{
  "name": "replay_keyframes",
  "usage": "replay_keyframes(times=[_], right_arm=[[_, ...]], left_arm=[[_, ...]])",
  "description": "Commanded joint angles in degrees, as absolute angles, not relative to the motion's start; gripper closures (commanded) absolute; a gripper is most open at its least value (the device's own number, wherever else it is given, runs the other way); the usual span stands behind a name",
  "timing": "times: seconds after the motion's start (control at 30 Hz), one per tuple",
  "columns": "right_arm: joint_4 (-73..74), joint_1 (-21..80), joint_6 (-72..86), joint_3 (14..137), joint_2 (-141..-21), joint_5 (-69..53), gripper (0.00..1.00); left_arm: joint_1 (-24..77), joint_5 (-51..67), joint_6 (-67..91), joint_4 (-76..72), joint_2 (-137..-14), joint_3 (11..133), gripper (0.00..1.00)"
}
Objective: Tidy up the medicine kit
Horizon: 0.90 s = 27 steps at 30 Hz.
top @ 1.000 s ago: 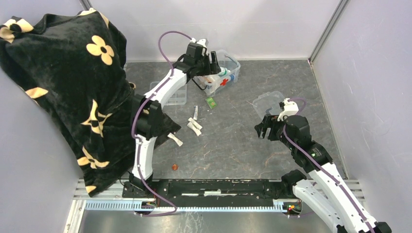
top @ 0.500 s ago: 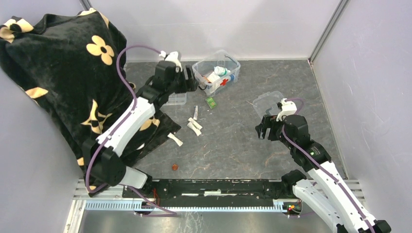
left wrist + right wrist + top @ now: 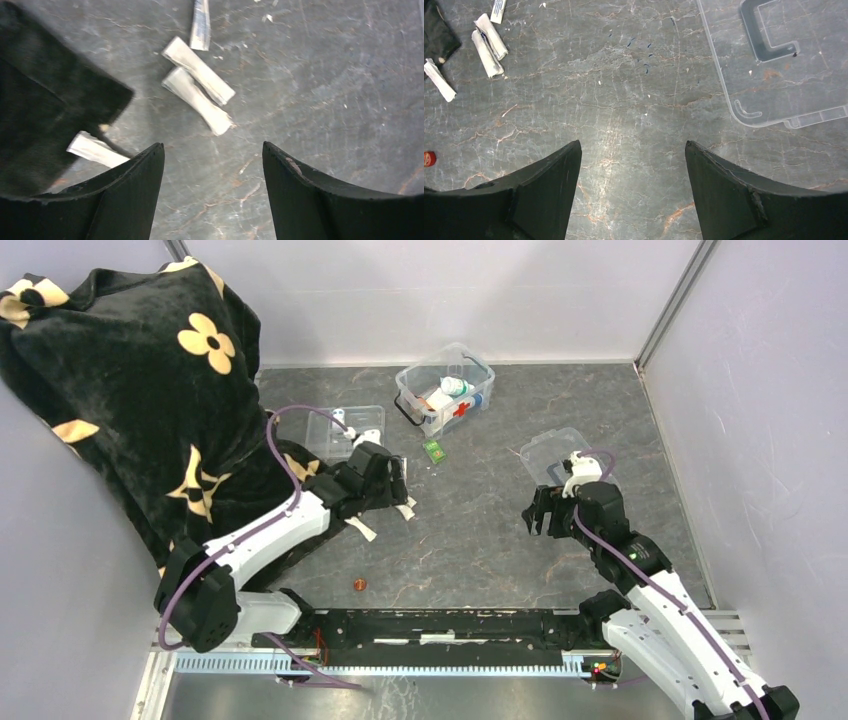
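The medicine kit point(image 3: 447, 390), a clear box with a red cross, stands open at the back of the table with bottles inside. My left gripper point(image 3: 400, 483) point(image 3: 212, 145) hangs open over the table with nothing between its fingers. Just beyond its tips lie two white packets point(image 3: 199, 70) point(image 3: 197, 100). A third white packet point(image 3: 95, 150) lies by the cloth's corner, and a narrow strip point(image 3: 201, 25) farther off. My right gripper point(image 3: 538, 512) point(image 3: 633, 142) is open and empty over bare table at the right.
A flat clear lid point(image 3: 553, 452) point(image 3: 784, 60) lies just behind the right gripper. A clear divided tray point(image 3: 335, 430) sits left of the kit, a small green packet point(image 3: 434, 450) in front of it. A black flowered cloth point(image 3: 130, 390) covers the left side. A small red disc point(image 3: 358, 584) lies near the front.
My left arm has swung back from the medicine kit, toward the front, and now hovers low over the white packets. The right arm has hardly moved.
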<state>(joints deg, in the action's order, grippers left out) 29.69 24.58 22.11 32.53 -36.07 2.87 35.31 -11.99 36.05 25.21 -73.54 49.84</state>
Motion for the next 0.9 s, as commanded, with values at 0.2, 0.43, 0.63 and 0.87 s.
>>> replay_keyframes(times=[0.2,0.43,0.63,0.87], right_arm=[[29.8,24.4,21.3,31.9,-34.5,4.4,0.18],[29.3,24.4,21.3,31.3,-35.6,4.3,0.18],[28.5,24.4,21.7,30.7,-36.4,3.0,0.18],[29.7,24.4,22.3,30.5,-35.7,2.2,0.18]], left_arm=[[40.1,-22.2,43.4,23.2,-76.0,52.8,0.2],[36.9,-19.0,39.4,24.2,-77.2,56.8,0.18],[36.2,-12.6,36.7,18.0,-83.5,59.8,0.18],[40.0,-21.0,40.6,16.4,-97.0,70.3,0.19]])
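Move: The green packet lies about 13 cm ahead of the left gripper and 9 cm to its right, some 10 cm below it. The white tube is about 8 cm ahead and 1 cm right, the pair of white sticks only about 3 cm ahead and nearly in line, and the clear medicine box about 26 cm ahead and 11 cm right. From the right gripper, the packet is roughly 18 cm ahead and 20 cm left. Bring the left gripper, empty and wide open, towards the green packet: ease it a little to the right first, then carry it about 6 cm forward, swinging more strongly right near the end for some 6 cm sideways in all. Let it rise a couple of centimetres midway and come back to its starting height, touching nothing. ##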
